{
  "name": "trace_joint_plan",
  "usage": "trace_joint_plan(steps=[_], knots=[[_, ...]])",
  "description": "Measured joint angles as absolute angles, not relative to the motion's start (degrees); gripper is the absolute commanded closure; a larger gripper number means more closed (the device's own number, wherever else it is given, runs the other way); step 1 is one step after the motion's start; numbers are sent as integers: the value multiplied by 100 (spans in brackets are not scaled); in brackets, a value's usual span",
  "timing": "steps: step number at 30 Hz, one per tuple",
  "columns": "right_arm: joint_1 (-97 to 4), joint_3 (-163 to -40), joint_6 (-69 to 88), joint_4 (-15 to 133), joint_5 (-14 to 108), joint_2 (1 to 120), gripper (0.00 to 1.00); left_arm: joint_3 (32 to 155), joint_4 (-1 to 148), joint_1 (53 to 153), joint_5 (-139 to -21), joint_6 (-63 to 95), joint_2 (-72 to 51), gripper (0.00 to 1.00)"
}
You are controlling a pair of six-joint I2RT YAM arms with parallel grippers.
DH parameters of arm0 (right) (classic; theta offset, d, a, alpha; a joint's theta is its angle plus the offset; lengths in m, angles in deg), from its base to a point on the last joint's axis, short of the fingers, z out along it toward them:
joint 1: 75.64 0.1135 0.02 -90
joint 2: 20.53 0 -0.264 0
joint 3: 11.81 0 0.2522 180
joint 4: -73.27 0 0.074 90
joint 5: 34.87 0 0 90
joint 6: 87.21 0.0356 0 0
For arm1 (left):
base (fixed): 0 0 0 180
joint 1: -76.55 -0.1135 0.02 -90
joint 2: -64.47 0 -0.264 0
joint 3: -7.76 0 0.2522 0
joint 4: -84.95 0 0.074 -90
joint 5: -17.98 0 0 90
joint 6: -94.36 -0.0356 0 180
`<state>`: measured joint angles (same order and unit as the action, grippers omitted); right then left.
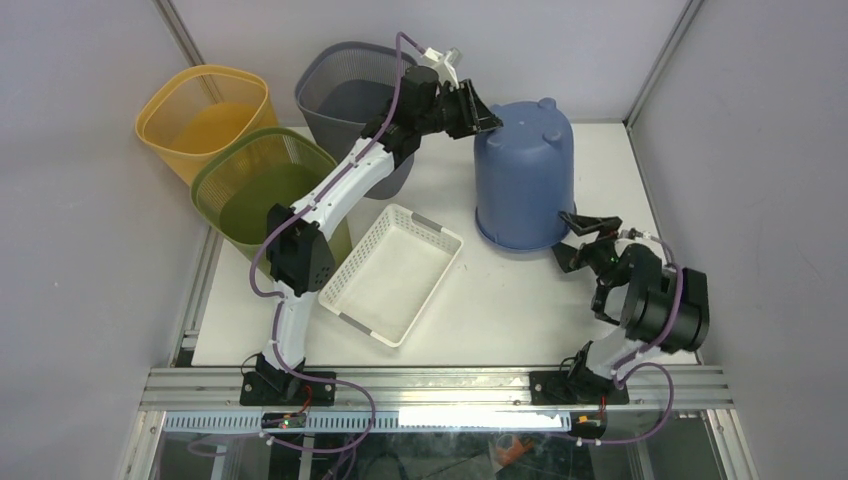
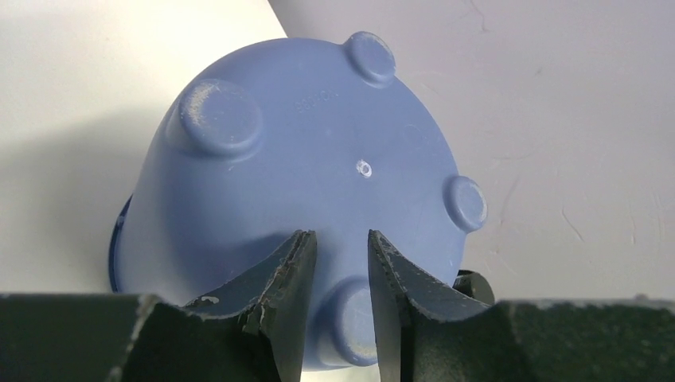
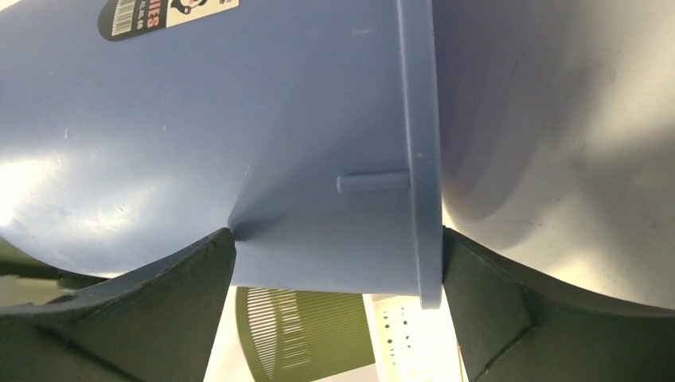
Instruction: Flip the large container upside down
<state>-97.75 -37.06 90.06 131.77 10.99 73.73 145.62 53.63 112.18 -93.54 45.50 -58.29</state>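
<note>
The large container [image 1: 525, 180] is a blue bucket that stands mouth-down on the table, its base with round feet facing up [image 2: 302, 159]. My left gripper [image 1: 490, 118] is at the upper left edge of that base. Its jaws [image 2: 341, 247] stand a little apart, with one round foot [image 2: 358, 318] showing in the gap, and they are open. My right gripper [image 1: 585, 235] is low at the bucket's near right side. Its jaws [image 3: 337, 232] are spread wide either side of the wall and rim [image 3: 422, 159], open and not clamping.
A white perforated basket [image 1: 395, 272] lies left of the bucket. Green [image 1: 265, 185], yellow [image 1: 205, 115] and grey [image 1: 350, 95] mesh bins stand at the back left. Enclosure walls close the back and sides. The right wrist view catches the green bin [image 3: 310, 334] past the bucket.
</note>
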Motion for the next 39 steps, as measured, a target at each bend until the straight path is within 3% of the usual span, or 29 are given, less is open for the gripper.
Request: trace_joint_plan(steps=[6, 16, 30, 39], knots=[[-9751, -4818, 7076, 9099, 1733, 5487, 0, 14555, 5411, 11221, -9352, 4550, -5816, 66], [-9740, -6018, 5174, 5473, 2953, 5170, 0, 14553, 5282, 11450, -9378, 4557, -5816, 64], [-9580, -7535, 3596, 2758, 3748, 3240, 0, 14520, 4952, 11557, -9404, 4303, -5715, 50], [-8300, -7994, 3266, 2548, 2594, 2315, 0, 13427, 4261, 11557, -8729, 3370, -4148, 30]])
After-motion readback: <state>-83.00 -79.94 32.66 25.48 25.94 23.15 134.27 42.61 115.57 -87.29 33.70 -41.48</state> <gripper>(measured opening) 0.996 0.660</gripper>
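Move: At the left fingertips is the near-inverted blue container's upper edge; its middle lies about 8 cm right, level fore-and-aft, and some 15 cm below. From the left hand, the grey bin is 24 cm left and 8 ahead, the white basket 21 cm left and 15 back. The right hand's spread fingers straddle the container's rim, its middle about 11 cm ahead, 10 left and 6 above; the basket is 37 cm left and 3 back. Freeing its wide-open fingers from the rim, the right hand makes a small forward-right-up jog, draws back, right and down, then climbs nearly 20 cm while swinging left, rolling left side down about 50 degrees. The left hand, against the container's raised bottom, first eases about 3 cm back and right, then backs off left and up, opening its fingers. ##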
